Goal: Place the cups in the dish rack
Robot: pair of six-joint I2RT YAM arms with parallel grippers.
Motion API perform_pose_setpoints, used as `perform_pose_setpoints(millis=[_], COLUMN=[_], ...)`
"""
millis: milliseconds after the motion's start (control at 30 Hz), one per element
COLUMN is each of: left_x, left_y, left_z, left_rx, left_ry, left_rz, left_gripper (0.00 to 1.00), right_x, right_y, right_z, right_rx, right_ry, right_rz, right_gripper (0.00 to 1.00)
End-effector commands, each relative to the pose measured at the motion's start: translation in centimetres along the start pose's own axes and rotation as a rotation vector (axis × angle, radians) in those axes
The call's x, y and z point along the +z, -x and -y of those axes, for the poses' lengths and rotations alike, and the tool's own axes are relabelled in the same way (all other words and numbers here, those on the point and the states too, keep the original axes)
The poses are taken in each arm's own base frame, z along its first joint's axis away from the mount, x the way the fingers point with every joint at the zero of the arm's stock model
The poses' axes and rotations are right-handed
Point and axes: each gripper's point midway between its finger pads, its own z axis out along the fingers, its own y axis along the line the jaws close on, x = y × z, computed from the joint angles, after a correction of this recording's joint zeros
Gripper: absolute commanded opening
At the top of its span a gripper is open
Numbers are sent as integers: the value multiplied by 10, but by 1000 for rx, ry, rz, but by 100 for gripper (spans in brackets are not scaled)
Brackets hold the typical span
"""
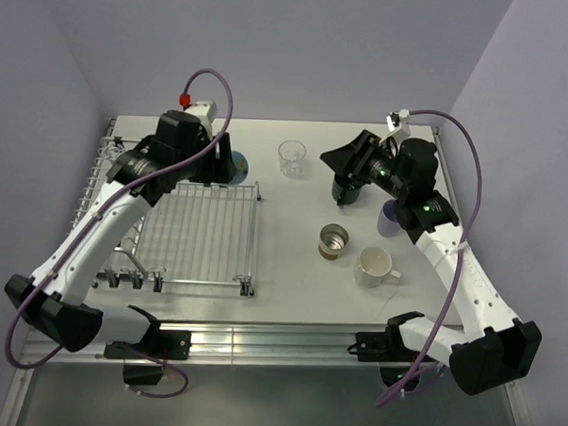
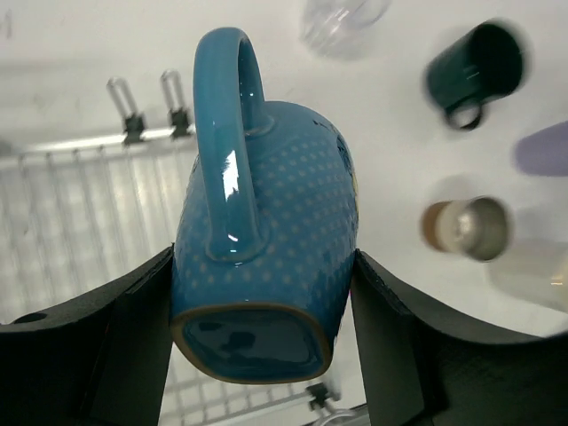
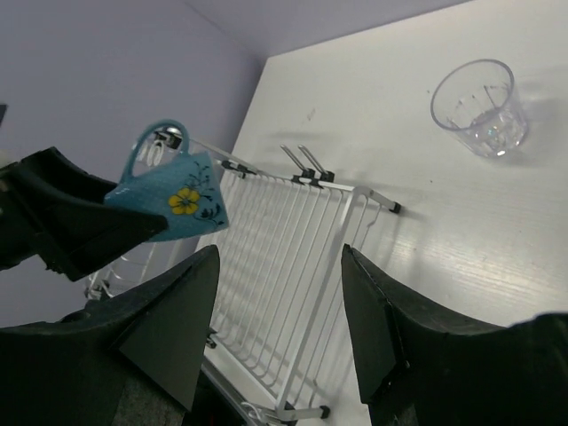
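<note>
My left gripper (image 2: 264,342) is shut on the light blue mug (image 2: 266,257), which it holds on its side with the handle up. In the top view that mug (image 1: 239,164) hangs at the far edge of the silver dish rack (image 1: 200,230). From the right wrist the mug (image 3: 174,201) shows a yellow flower, above the rack (image 3: 293,257). My right gripper (image 3: 280,302) is open and empty. In the top view it (image 1: 341,163) hovers just above the dark teal mug (image 1: 345,189). On the table stand the glass tumbler (image 1: 291,158), the lavender cup (image 1: 389,219), the brown metal-lined cup (image 1: 334,241) and the white mug (image 1: 376,267).
The rack has raised wire sides along its left edge (image 1: 97,181) and small feet at its near side (image 1: 248,287). The purple walls close in on the left, back and right. A cable loops over each arm.
</note>
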Motion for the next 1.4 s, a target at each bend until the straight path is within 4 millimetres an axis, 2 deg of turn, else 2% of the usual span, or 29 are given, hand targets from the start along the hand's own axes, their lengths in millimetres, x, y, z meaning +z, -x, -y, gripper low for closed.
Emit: perform_pose_setpoints(millis=[0,100,233,367,500,633,833,1133,1367], left_x=[0,12,18,22,34,47,57,54,62], left_y=[-4,-17,-31,-48,-61,-67,-77,-83,-95], left_z=[-26,-33,-42,-65,-76,-79,-99,-130,-145], left_rx=[38,10,-3,23,43,42,23,-43,-65], left_ry=[172,225,289,429,506,526,575,567,562], left_rz=[-35,-85,-130,-197,-258,-287,-341,-366,-403], left_gripper=[0,0,0,0,0,0,0,0,0], right_x=[2,7,9,14,17,19,20,27,30], right_y=[11,7,1,-6,-10,-12,-17,-23,-26], right_z=[-8,-3,3,7,6,5,10,14,11], right_rx=[-48,-56,-62,-58,-49,-49,-59,-48,-46], right_ry=[22,12,0,3,20,27,19,23,30], right_rz=[7,-18,-48,-76,-96,-109,-133,-158,-169], right_gripper=[65,65,65,65,65,65,65,65,65])
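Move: My left hand already holds the blue cup, beyond the rack's middle on its right side. The middle of the lower dish rack lies about 8 cm to its left, roughly 2 cm ahead and some 26 cm below. The upright prongs on the rack's back rail are about 14 cm ahead, 1 cm left; the glass cup stands some 27 cm ahead and 21 cm right. From my empty right hand, the rack's middle is about 43 cm left, 1 cm ahead, 30 cm down. I lower the blue cup with my left hand about 16 cm and carry it some 10 cm left, in over the middle of the rack; most of the drop comes first, then mostly the sideways slide. My grip stays shut as the wrist tips the fingers steeply down and swings them left, turning the cup's mouth towards the wires. My open right hand sinks about 6 cm, touching nothing. ##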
